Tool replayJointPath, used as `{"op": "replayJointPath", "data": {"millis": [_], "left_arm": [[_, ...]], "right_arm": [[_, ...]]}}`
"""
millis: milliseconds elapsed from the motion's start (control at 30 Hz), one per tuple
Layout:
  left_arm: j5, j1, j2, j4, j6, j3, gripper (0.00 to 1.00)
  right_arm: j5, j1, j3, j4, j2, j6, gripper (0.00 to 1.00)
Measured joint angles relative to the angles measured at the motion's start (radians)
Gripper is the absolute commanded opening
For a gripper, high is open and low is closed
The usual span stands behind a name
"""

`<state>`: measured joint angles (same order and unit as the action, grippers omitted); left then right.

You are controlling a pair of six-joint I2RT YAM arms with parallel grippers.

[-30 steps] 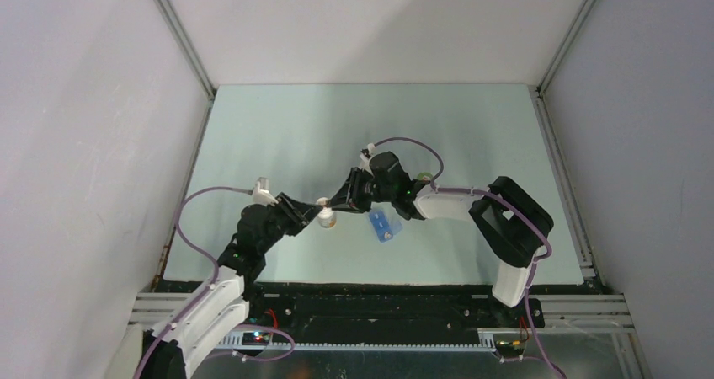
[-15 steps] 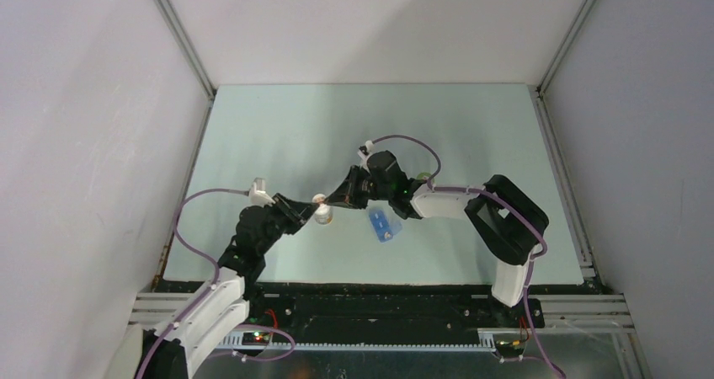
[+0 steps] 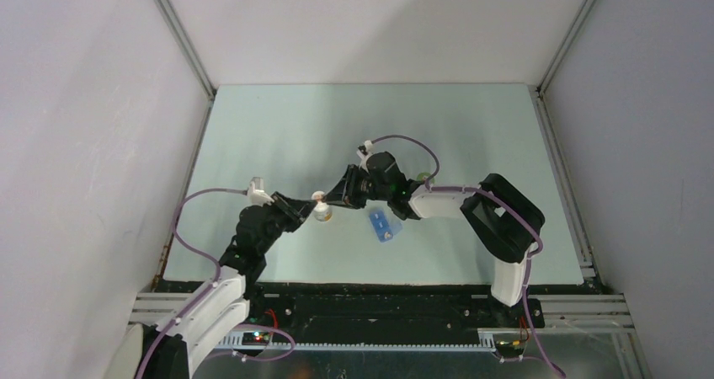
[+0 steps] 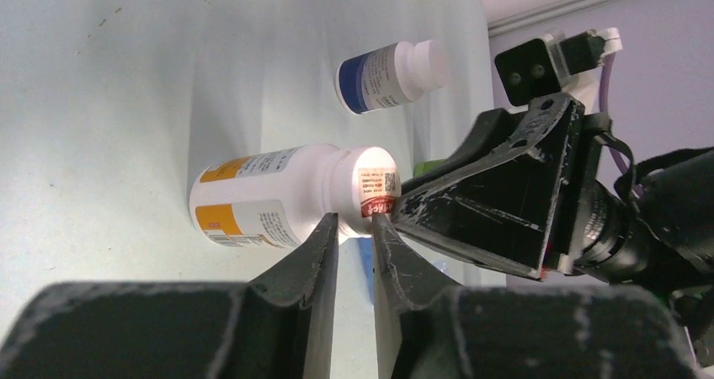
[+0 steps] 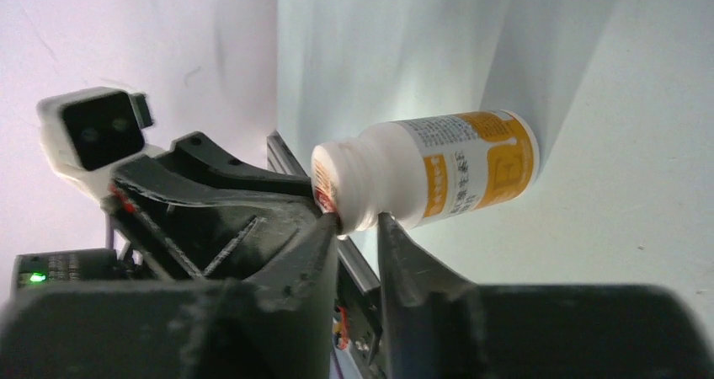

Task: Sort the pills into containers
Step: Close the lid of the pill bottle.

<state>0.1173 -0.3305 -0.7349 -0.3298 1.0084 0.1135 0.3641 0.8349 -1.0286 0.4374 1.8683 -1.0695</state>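
Note:
A white bottle [image 3: 322,214] with an orange label [image 4: 253,194] [image 5: 455,173] stands between both grippers. My left gripper [image 3: 310,210] [image 4: 354,221] is shut on the red seal at the edge of its cap. From the opposite side my right gripper [image 3: 333,199] [image 5: 358,221] has its nearly shut tips at the same seal. The blue pill box with the containers [image 3: 383,225] lies just right of the bottle, under the right wrist. No pills show in any view.
A white bottle with a blue label [image 4: 389,76] stands farther back on the mat. The green bottle [image 3: 423,177] peeks out behind the right forearm. The pale green mat [image 3: 278,135] is walled on the left, right and far sides.
Both grippers and the orange-label bottle have shifted slightly left and away from the arm bases. The left jaws have closed tighter on the seal.

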Motion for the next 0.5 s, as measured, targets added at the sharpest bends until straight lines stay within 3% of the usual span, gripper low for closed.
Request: {"op": "replayJointPath", "data": {"millis": [300, 500], "left_arm": [[-0.003, -0.006, 0.021, 0.119, -0.055, 0.061, 0.40], [-0.037, -0.007, 0.046, 0.270, -0.105, 0.164, 0.64]], "right_arm": [[-0.001, -0.003, -0.003, -0.051, -0.005, 0.036, 0.43], [-0.009, -0.023, -0.030, -0.160, -0.035, 0.092, 0.63]]}}
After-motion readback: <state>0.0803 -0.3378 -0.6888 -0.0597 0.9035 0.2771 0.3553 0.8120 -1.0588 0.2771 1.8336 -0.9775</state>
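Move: The pill bottle with the orange label stands upright between the two hands, both at its white lid. Its middle is about 2 cm ahead of the left hand, 1 cm to its right and 4 cm below; from the right hand it is level ahead, some 2 cm to the left and 4 cm below. The blue pill box lies about 17 cm to the left hand's right, level ahead; the blue-label bottle stands some 16 cm ahead and 13 cm right of that hand. Both hands let go of the lid almost together, each spreading its fingers to just over half open, the left after a last slight squeeze and the right, already loosening, from the start. The left hand lifts about 2.5 cm, mostly at the very end, rolling its left side up a few degrees, while the right first dips not quite 1 cm, then draws off to the right by 1.5 cm or so with a slight roll the other way, away from the bottle. ##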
